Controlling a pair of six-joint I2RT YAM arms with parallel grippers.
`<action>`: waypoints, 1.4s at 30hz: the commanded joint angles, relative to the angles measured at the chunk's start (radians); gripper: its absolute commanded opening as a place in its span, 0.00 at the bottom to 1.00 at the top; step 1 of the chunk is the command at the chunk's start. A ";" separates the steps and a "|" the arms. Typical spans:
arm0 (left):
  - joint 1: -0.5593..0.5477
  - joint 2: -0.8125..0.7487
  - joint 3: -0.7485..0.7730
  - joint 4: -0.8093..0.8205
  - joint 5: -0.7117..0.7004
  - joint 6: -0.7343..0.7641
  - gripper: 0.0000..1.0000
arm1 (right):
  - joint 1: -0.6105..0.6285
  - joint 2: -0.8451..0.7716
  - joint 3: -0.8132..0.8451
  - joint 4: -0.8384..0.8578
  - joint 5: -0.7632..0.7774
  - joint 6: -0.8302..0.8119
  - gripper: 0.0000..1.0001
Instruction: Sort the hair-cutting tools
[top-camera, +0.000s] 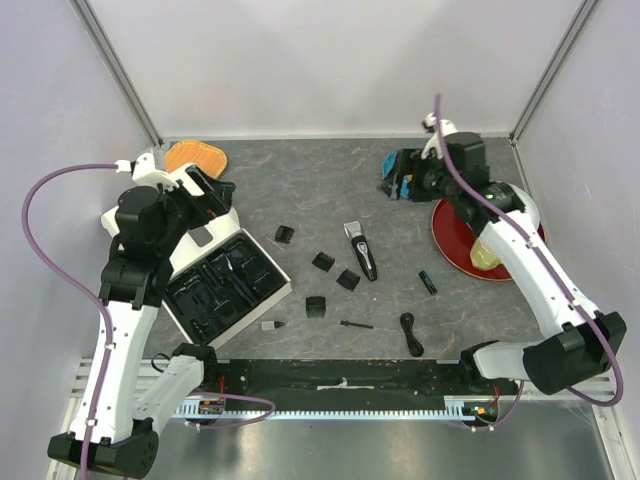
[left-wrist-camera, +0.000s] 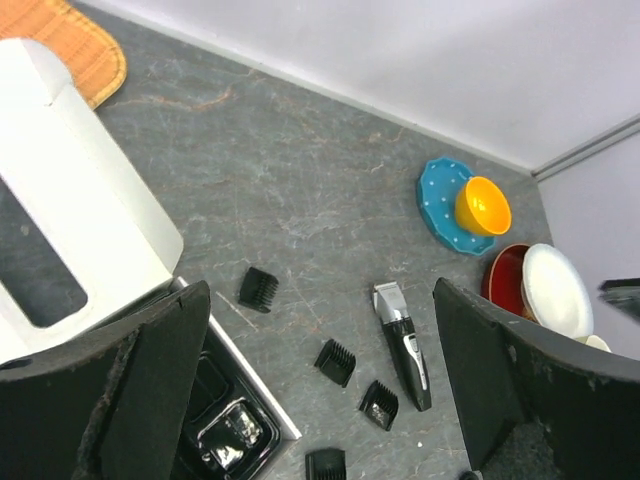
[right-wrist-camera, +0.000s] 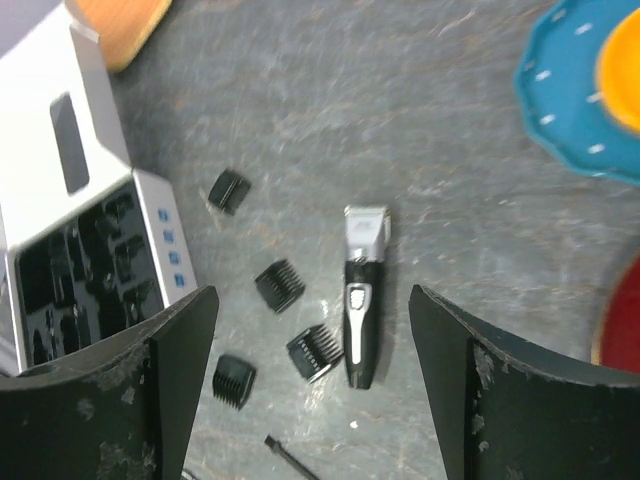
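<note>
The black-and-silver clipper (top-camera: 360, 250) lies mid-table, also seen in the left wrist view (left-wrist-camera: 403, 343) and the right wrist view (right-wrist-camera: 362, 305). Several black comb guards (top-camera: 323, 262) (left-wrist-camera: 336, 362) (right-wrist-camera: 279, 284) are scattered to its left. A thin brush (top-camera: 356, 324) (right-wrist-camera: 290, 458), a coiled cable (top-camera: 411, 333) and a small black bit (top-camera: 428, 282) lie nearer the front. My left gripper (top-camera: 205, 190) (left-wrist-camera: 320, 290) hangs open and empty above the box's lid. My right gripper (top-camera: 410, 175) (right-wrist-camera: 312, 292) is open and empty, high at the back right.
A white box with a black moulded tray (top-camera: 225, 285) (right-wrist-camera: 90, 230) sits open at the left. An orange mat (top-camera: 195, 158) lies at the back left. A blue plate (left-wrist-camera: 445, 195) with a yellow cup (left-wrist-camera: 482, 205) and a red plate (top-camera: 470, 240) stand at the right.
</note>
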 joint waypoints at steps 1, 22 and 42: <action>0.003 -0.029 -0.031 0.140 0.101 0.083 0.99 | 0.116 0.033 -0.061 0.043 0.062 0.027 0.84; 0.002 -0.024 -0.166 0.132 0.115 0.151 1.00 | 0.331 0.316 -0.210 0.159 0.332 0.001 0.81; 0.003 0.000 -0.185 0.119 0.067 0.198 1.00 | 0.370 0.587 -0.139 0.195 0.521 0.021 0.50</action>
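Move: The hair clipper lies some 28 cm below the right hand, about 7 cm to its left and 3 cm nearer the base. Of its neighbours, one comb lies 4 cm left of the clipper's middle and 8 cm nearer the base, another 12 cm left and 3 cm nearer, and the small black piece 19 cm right and 9 cm nearer. From the left hand the clipper is roughly 32 cm right, 3 cm ahead and 32 cm below. The hair clipper is straddled by the right hand, which swings left and then plunges about 27 cm onto it, drawing back slightly before easing forward low down. On the way its fingers tip steeply downward by some 35 degrees, then narrow to bring their pads against both sides of the body behind the metal head. The left hand sinks about 6 cm by the box, fingers wide open. ##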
